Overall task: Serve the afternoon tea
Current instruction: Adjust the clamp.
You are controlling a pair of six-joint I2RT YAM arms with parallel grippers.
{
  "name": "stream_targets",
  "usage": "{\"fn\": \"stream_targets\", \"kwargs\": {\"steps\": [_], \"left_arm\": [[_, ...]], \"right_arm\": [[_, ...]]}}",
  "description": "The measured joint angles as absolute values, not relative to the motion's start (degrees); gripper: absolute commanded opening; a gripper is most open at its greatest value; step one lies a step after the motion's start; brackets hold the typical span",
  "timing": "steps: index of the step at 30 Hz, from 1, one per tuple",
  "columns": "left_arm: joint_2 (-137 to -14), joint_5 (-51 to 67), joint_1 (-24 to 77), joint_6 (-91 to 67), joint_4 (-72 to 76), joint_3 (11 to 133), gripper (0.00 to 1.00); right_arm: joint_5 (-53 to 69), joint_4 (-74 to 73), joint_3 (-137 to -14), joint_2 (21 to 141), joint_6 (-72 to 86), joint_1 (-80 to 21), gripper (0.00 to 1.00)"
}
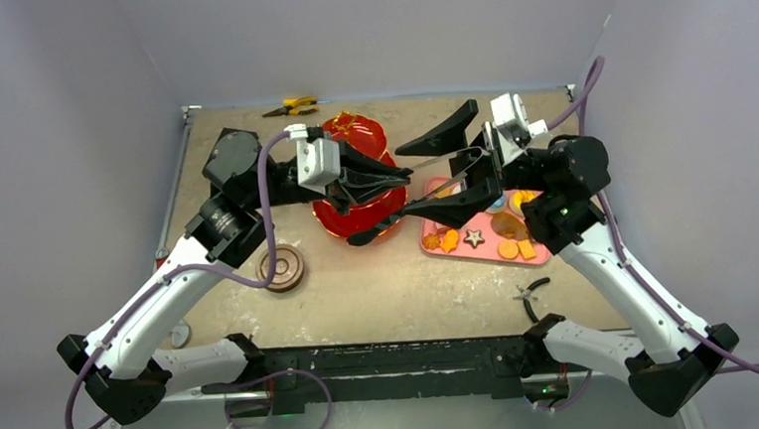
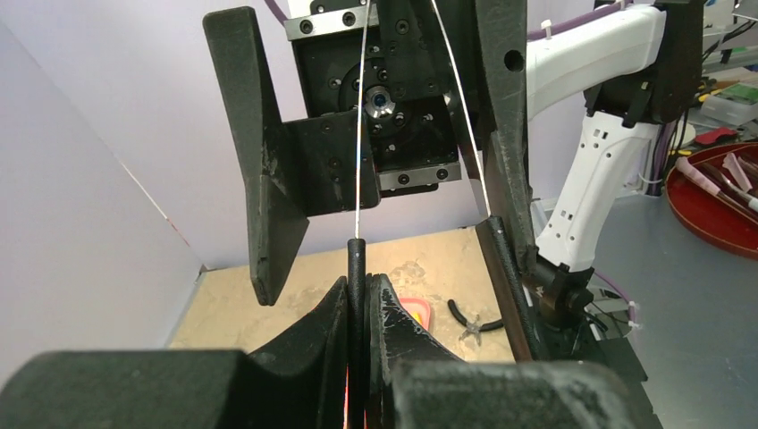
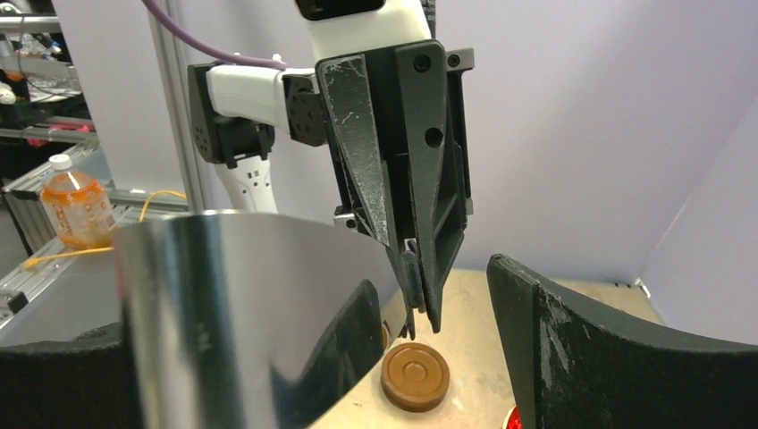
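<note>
The red three-tier stand (image 1: 356,136) stands at the back middle of the table. My left gripper (image 1: 401,177) hovers over it and is shut on one black tip of the tongs (image 2: 357,268). The tongs' steel arms (image 1: 448,175) run back into my right gripper (image 1: 415,180). Its jaws stand wide apart around the tongs: one steel arm (image 3: 223,313) lies against one finger, while the other finger (image 3: 572,357) is free. Pastries and biscuits (image 1: 476,236) lie on the pink tray. A brown saucer (image 1: 282,267) sits at the left, also in the right wrist view as the saucer (image 3: 415,377).
The pink tray (image 1: 436,253) lies right of the stand, under my right wrist. Yellow pliers (image 1: 294,106) lie at the back edge. Black pliers (image 1: 532,295) lie near the front right. A small grey disc (image 1: 181,334) sits at the front left edge.
</note>
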State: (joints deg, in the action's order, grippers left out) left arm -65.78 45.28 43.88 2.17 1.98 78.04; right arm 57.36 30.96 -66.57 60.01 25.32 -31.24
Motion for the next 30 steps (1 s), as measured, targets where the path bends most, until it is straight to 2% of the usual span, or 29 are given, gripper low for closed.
{"fn": "stream_targets", "kwargs": {"steps": [4,8,11,12,15,16,20,22,25,30], "left_arm": [[-65.8,45.1,43.8,2.7,1.8,78.3,0.0],[-65.8,44.7,43.6,2.7,1.3,78.4,0.0],[-65.8,44.3,43.5,2.8,0.9,78.4,0.21],[-65.9,44.4,43.5,2.8,0.8,78.4,0.24],[-65.9,44.2,43.7,2.9,0.2,78.5,0.26],[-65.9,44.3,43.7,2.9,-0.3,78.5,0.31],[-66.0,42.8,43.5,3.5,-1.7,79.1,0.63],[-66.0,42.1,43.4,4.2,-2.5,79.8,0.75],[-66.0,41.2,43.2,5.4,-4.2,80.9,0.81],[-66.0,39.5,42.5,8.2,-9.1,83.4,0.85]], "right_arm": [[56.5,26.2,-68.2,60.0,22.5,-31.5,0.78],[56.5,23.5,-68.8,59.6,20.5,-31.7,0.64],[56.4,22.2,-68.9,59.3,19.6,-31.8,0.51],[56.2,22.1,-68.9,59.2,19.3,-31.8,0.47],[54.9,21.7,-68.9,59.2,19.2,-31.7,0.3],[54.6,21.8,-68.9,59.2,19.3,-31.7,0.26],[54.8,21.3,-68.9,58.8,20.0,-31.8,0.22],[55.2,21.2,-68.8,58.5,20.4,-31.9,0.18],[55.4,20.5,-68.8,58.0,20.4,-32.2,0.15],[54.2,18.1,-68.8,57.3,18.7,-32.6,0.12]]}}
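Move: The clamp lies across my two hands. One of its black ends is already pinched in my left fingers, its middle about 3 cm to their right and 2 cm back. My open right hand already straddles the metal legs, the clamp's middle about 2 cm back and 1 cm left of it, roughly level. From the right hand, the red cake stand is some 19 cm ahead, 8 cm left and 30 cm below; the food tray about 15 cm ahead, 18 cm right and 47 cm below. My right hand stays almost in place and shuts from wide open onto both metal legs of the clamp, just short of the black ends, pinching them together. As it closes, my left fingers open wide and let go of their grip, and the left hand then eases about 2 cm forward and a little left, turning slightly counter-clockwise. ##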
